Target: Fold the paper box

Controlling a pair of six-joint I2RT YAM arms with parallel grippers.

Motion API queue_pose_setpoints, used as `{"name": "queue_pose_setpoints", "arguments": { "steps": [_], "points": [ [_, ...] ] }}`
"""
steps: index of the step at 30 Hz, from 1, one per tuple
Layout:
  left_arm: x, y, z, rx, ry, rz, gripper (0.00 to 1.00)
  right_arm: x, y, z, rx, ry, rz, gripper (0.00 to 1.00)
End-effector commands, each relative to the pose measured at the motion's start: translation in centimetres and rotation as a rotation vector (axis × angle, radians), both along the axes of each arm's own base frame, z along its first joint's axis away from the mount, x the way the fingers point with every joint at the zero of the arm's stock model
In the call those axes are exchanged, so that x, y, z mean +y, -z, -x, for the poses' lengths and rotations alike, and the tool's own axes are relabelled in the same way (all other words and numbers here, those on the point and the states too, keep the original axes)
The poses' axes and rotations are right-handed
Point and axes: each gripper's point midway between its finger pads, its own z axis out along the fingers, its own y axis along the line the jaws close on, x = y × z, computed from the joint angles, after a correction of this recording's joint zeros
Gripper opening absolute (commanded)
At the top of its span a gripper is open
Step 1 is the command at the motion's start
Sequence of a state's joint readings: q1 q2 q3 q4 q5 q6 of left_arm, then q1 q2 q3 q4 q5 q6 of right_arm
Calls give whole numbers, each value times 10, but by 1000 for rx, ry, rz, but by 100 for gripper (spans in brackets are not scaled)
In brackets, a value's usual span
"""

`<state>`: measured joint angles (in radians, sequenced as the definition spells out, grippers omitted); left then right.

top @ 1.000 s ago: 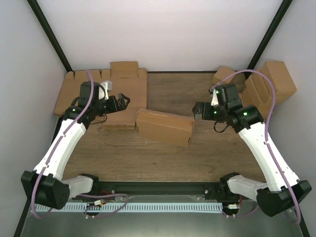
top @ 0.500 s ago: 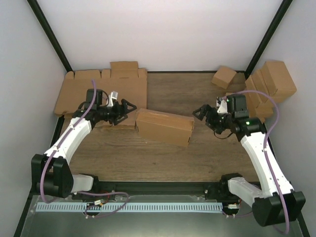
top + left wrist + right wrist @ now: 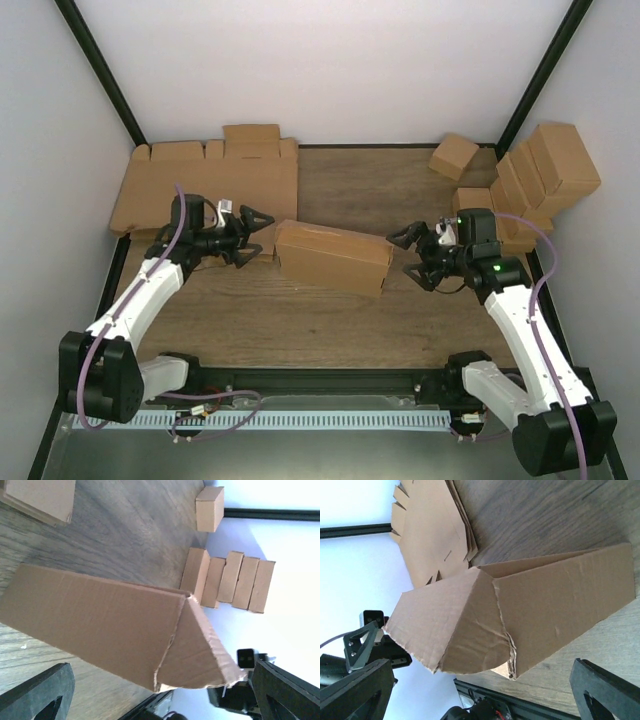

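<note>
The paper box lies closed in the middle of the wooden table, a brown cardboard mailer turned a little clockwise. My left gripper stands open just off its left end, not touching it. My right gripper stands open just off its right end, also apart from it. In the left wrist view the paper box fills the middle between my wide-apart fingers. The right wrist view shows the box's other end with a creased corner, between black fingers.
A pile of flat cardboard blanks lies at the back left, under and behind my left arm. Several small ready-made boxes stand stacked at the back right, with one loose box near the back edge. Black frame posts rise at both back corners.
Both arms have lowered and drawn in toward the box ends, the left gripper from over the blanks, the right from near the stacked boxes. The box has not moved.
</note>
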<state>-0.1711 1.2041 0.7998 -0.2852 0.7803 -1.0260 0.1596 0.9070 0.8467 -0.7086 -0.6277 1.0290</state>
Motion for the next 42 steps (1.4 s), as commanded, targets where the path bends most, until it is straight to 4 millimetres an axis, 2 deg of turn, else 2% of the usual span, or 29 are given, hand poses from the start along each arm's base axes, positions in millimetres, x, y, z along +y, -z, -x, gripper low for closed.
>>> {"name": "queue_pose_setpoints", "arguments": {
  "steps": [1,5,12,17,24,29,33,37,42],
  "points": [
    [-3,-13,-6,19,-60,83,100,5,-10,-1,67,30,-81,100],
    [-6,-13,-8,73,-96,132,100,7,-7,0,95,63,-142,99],
    [-28,-11,-10,124,-63,150,100,14,3,3,142,57,-213,92],
    [-32,-7,-11,133,-66,148,90,13,5,3,147,66,-212,89],
    [-31,5,-10,161,-80,139,68,14,14,4,164,67,-216,73],
    [-30,11,-9,171,-85,130,61,12,22,4,180,80,-205,62],
    [-30,19,-9,186,-87,120,55,10,31,5,195,94,-193,51],
    [-29,28,-9,205,-92,109,50,8,42,6,214,108,-179,47],
    [-28,37,-8,220,-95,99,44,5,60,11,247,122,-163,35]
  ]
}}
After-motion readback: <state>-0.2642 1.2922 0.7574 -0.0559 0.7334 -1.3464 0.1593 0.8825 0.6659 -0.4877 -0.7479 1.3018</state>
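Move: The paper box's left end is about 5 cm to the right of the left hand, level with it fore and aft and some 3 cm lower; its right end is roughly 3 cm to the right hand's left, 1 cm back and 4 cm lower. The flat cardboard stack lies about 11 cm ahead of the left hand, 12 cm to its left and 13 cm below. From the right hand, the nearest stacked box sits some 9 cm ahead, 17 cm right and 9 cm below. The box is taken at both ends: the left hand travels about 3 cm right, then creeps forward a little while tilting its fingers further down, and the right hand sinks some 2.5 cm, easing left and rolling its left side up. Both grippers close from wide open to roughly half, their fingers astride the ends and coming to bear on the flaps and side walls. ##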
